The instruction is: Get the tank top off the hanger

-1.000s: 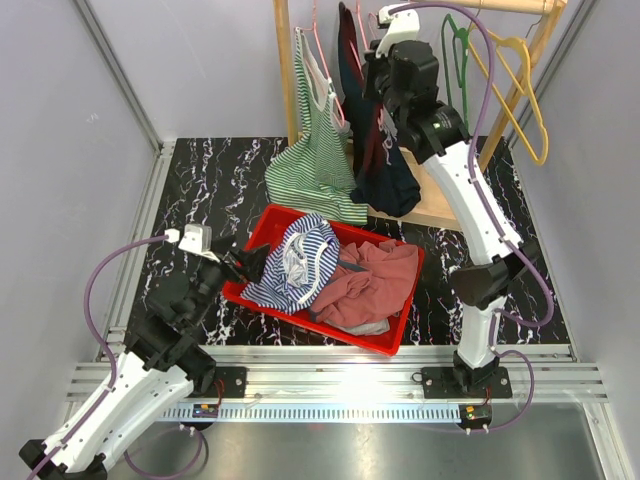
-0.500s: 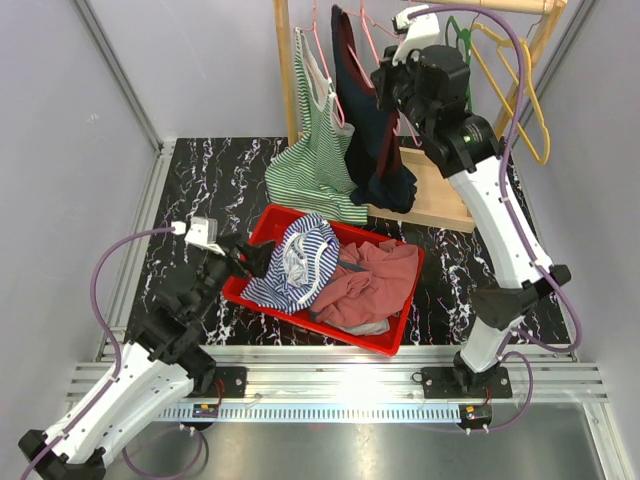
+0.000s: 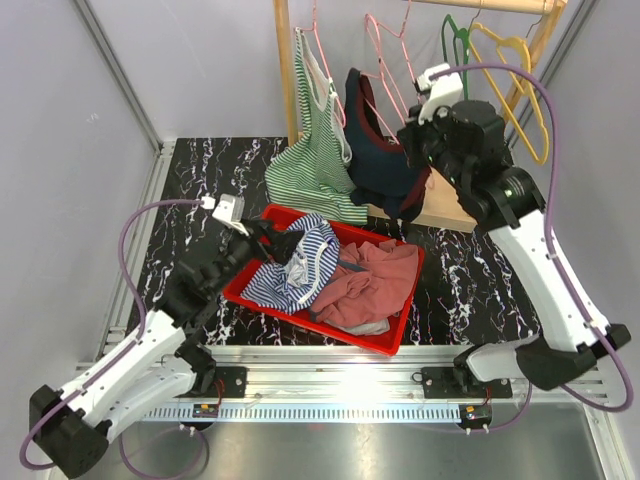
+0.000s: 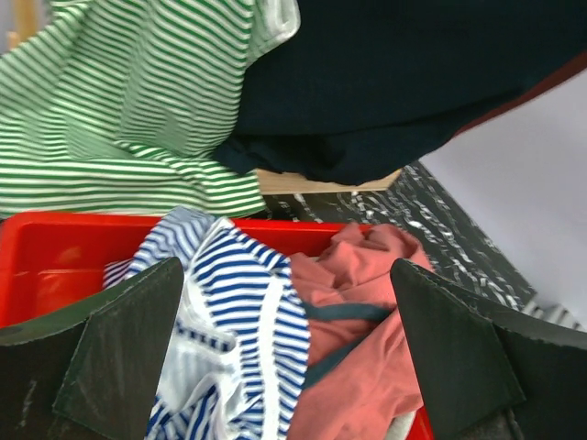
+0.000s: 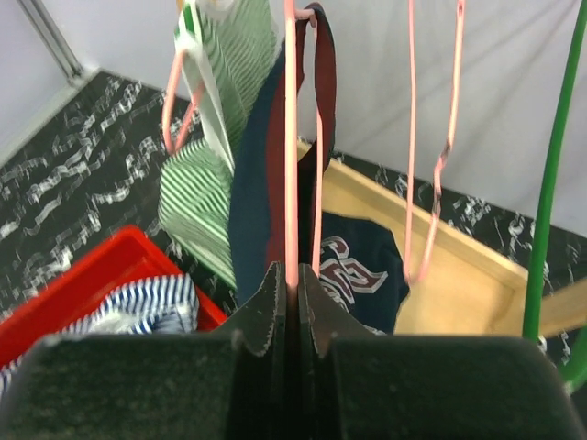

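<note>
The navy tank top (image 3: 378, 160) with dark red trim hangs on a pink wire hanger (image 5: 291, 137), lowered in front of the wooden rack. My right gripper (image 5: 292, 289) is shut on that hanger's wire, seen from above at the gripper (image 3: 418, 135) just right of the garment. In the left wrist view the navy tank top (image 4: 413, 73) fills the upper right. My left gripper (image 4: 286, 270) is open, and its fingers (image 3: 262, 238) hover over the left end of the red bin (image 3: 396, 340), holding nothing.
A green striped tank top (image 3: 315, 150) hangs on another pink hanger by the wooden post (image 3: 283, 60). The bin holds a blue striped garment (image 3: 300, 265) and a salmon one (image 3: 372, 285). Green (image 3: 455, 40) and yellow (image 3: 527, 95) hangers hang at the back right.
My right arm has swung down and to the right with the hanger, lowering the navy tank top. My left gripper has moved forward over the bin's left end.
</note>
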You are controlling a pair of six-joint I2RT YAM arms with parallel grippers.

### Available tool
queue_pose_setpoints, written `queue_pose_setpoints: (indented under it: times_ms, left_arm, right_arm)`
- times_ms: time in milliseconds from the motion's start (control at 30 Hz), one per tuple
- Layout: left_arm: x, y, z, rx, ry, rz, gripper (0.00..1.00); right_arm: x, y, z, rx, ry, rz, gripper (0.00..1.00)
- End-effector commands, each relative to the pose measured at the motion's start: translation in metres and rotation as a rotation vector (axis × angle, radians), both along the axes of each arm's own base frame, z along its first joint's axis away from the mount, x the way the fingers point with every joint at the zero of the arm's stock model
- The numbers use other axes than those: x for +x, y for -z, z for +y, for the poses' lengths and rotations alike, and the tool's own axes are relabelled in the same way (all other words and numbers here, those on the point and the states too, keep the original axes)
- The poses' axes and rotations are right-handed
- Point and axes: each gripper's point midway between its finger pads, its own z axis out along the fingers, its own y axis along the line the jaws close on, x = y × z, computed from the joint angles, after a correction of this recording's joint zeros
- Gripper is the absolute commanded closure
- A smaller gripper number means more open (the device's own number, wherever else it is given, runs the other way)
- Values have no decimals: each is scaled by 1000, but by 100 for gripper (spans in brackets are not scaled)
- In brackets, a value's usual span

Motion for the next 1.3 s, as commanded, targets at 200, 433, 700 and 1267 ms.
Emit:
queue_pose_setpoints:
  times_ms: [200, 433, 700, 1267]
  left_arm:
    - [23, -71, -49, -256, 135, -80, 6]
    - [52, -64, -90, -355, 226, 18, 16]
    - [68, -49, -134, -356, 318, 170, 17]
    - [97, 12, -151, -175, 187, 275, 35]
  right_arm:
    - [-76, 50, -40, -123, -151, 61, 100]
    - [-110, 87, -47, -175, -281, 112, 100]
    - [-116, 93, -34, -155, -365, 114, 100]
    - [-113, 90, -33, -135, -373, 118, 100]
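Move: The navy tank top hangs from the pink hanger that the right hand already grips, its middle some 5 cm ahead, 6 cm left and 10 cm below that hand. The red tray it goes to lies about 12 cm back, 20 cm left and 42 cm down; a green hanger hangs 8 cm ahead and 10 cm right, at hand height. From the empty left hand, the tank top is about 15 cm ahead, 24 cm right and 7 cm up; the green striped top is 15 cm ahead, 8 cm right and level in height. Back and down, about 11 cm each way, the right hand draws the gripped hanger and tank top towards the tray, then all but stops, turning some 20 degrees counter-clockwise. Meanwhile the open left hand sweeps about 16 cm right and 8 cm forward to the tank top's strap end, finally dips, tips downward and narrows its fingers to about two thirds, without gripping yet. ##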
